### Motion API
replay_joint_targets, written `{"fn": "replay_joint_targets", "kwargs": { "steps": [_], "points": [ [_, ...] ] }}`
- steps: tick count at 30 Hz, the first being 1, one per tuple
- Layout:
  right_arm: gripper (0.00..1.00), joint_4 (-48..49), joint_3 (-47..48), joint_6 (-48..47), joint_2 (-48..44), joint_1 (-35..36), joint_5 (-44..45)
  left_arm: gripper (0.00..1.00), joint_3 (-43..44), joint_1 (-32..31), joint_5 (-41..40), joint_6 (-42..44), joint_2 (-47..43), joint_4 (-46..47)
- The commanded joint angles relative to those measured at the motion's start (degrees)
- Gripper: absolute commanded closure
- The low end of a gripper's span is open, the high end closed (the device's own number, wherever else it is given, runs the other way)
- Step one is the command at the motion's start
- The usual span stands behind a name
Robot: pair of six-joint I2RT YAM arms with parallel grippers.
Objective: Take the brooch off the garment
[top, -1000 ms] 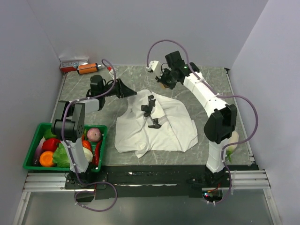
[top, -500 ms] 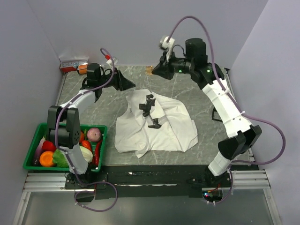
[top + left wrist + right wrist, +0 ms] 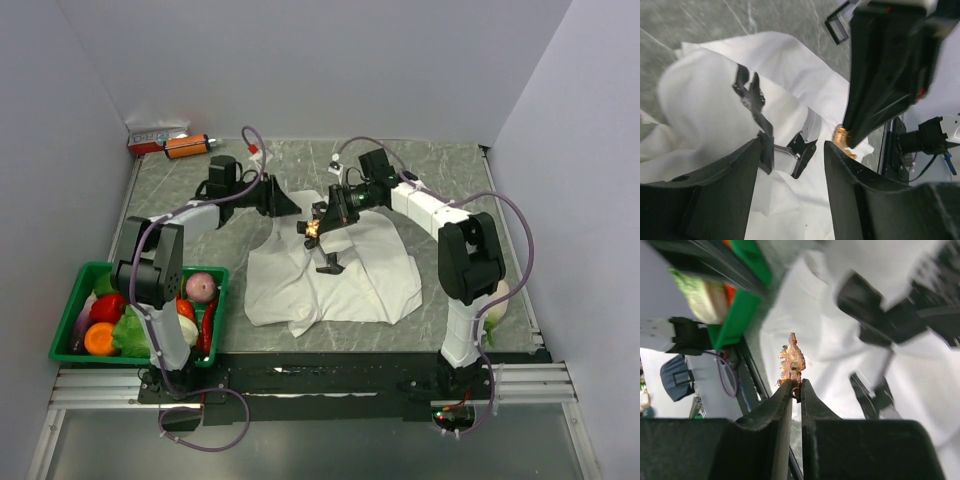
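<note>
The white garment [image 3: 350,275] lies crumpled mid-table, black printed shapes [image 3: 328,263] on its front. My right gripper [image 3: 322,220] hangs over its upper left part, shut on the brooch [image 3: 312,229], a tiny orange-gold piece. In the right wrist view the brooch [image 3: 792,359] sticks out past the closed fingertips [image 3: 790,390], above the white cloth [image 3: 830,335]; I cannot tell whether it touches the cloth. My left gripper [image 3: 285,205] is open at the garment's left collar edge, holding nothing. The left wrist view shows its gripper [image 3: 792,150] over the garment [image 3: 700,110], with the brooch [image 3: 841,135] just beyond its right finger [image 3: 860,195].
A green basket [image 3: 72,285] of vegetables stands at the front left, also seen as the green basket [image 3: 740,305] in the right wrist view. An orange bottle [image 3: 187,146] and a small box [image 3: 155,134] lie at the back left corner. A white vegetable [image 3: 496,300] lies by the right arm.
The right arm swung up toward the back wall, then came down over the garment's upper left with the brooch in its jaws. The left gripper opened wider and shifted toward the cloth.
</note>
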Motion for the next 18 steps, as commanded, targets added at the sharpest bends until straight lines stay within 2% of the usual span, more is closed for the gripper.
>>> {"fn": "replay_joint_targets", "kwargs": {
  "steps": [1,6,14,17,18],
  "points": [
    [1.00,2.9,5.1,0.5,-3.9,0.3,-5.3,0.41,0.2,-2.6,0.7,0.7,1.8,2.3],
    [1.00,4.6,4.1,1.8,-5.2,0.3,-6.7,0.41,1.2,-2.8,1.3,4.1,2.2,-1.1],
    [1.00,9.6,1.1,6.2,-7.2,-0.1,-6.8,0.42,0.1,-3.5,10.8,3.8,1.5,-1.6],
    [1.00,10.5,1.6,6.5,-6.8,-0.2,-6.0,0.43,-1.3,-3.7,13.4,-0.5,1.4,2.9],
    [1.00,10.8,1.8,6.6,-6.4,-0.2,-5.6,0.44,-1.9,-3.7,14.0,-4.8,1.3,5.1]
  ]
}}
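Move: The right hand already pinches the brooch, which juts about 2 cm left of its pads. The left hand's open fingertips lie some 6 cm ahead, 4 cm left and 2 cm above the right hand. From the left hand the brooch is roughly 6 cm back, 3 cm right and 3 cm lower. The garment's lower black print lies about 8 cm back, 7 cm right and 15 cm below the left hand. Keeping its pinch on the brooch, the right hand lifts almost straight up about 6 cm, quickest at the start, while its left-pointing fingers tip some 10 degrees nearer to level. Meanwhile the left hand, still open, draws back about 4 cm and goes right 2 to 3 cm, sinking about 2 cm, and turns some 10 degrees clockwise, so that its fingers come in close beneath the brooch without closing. ##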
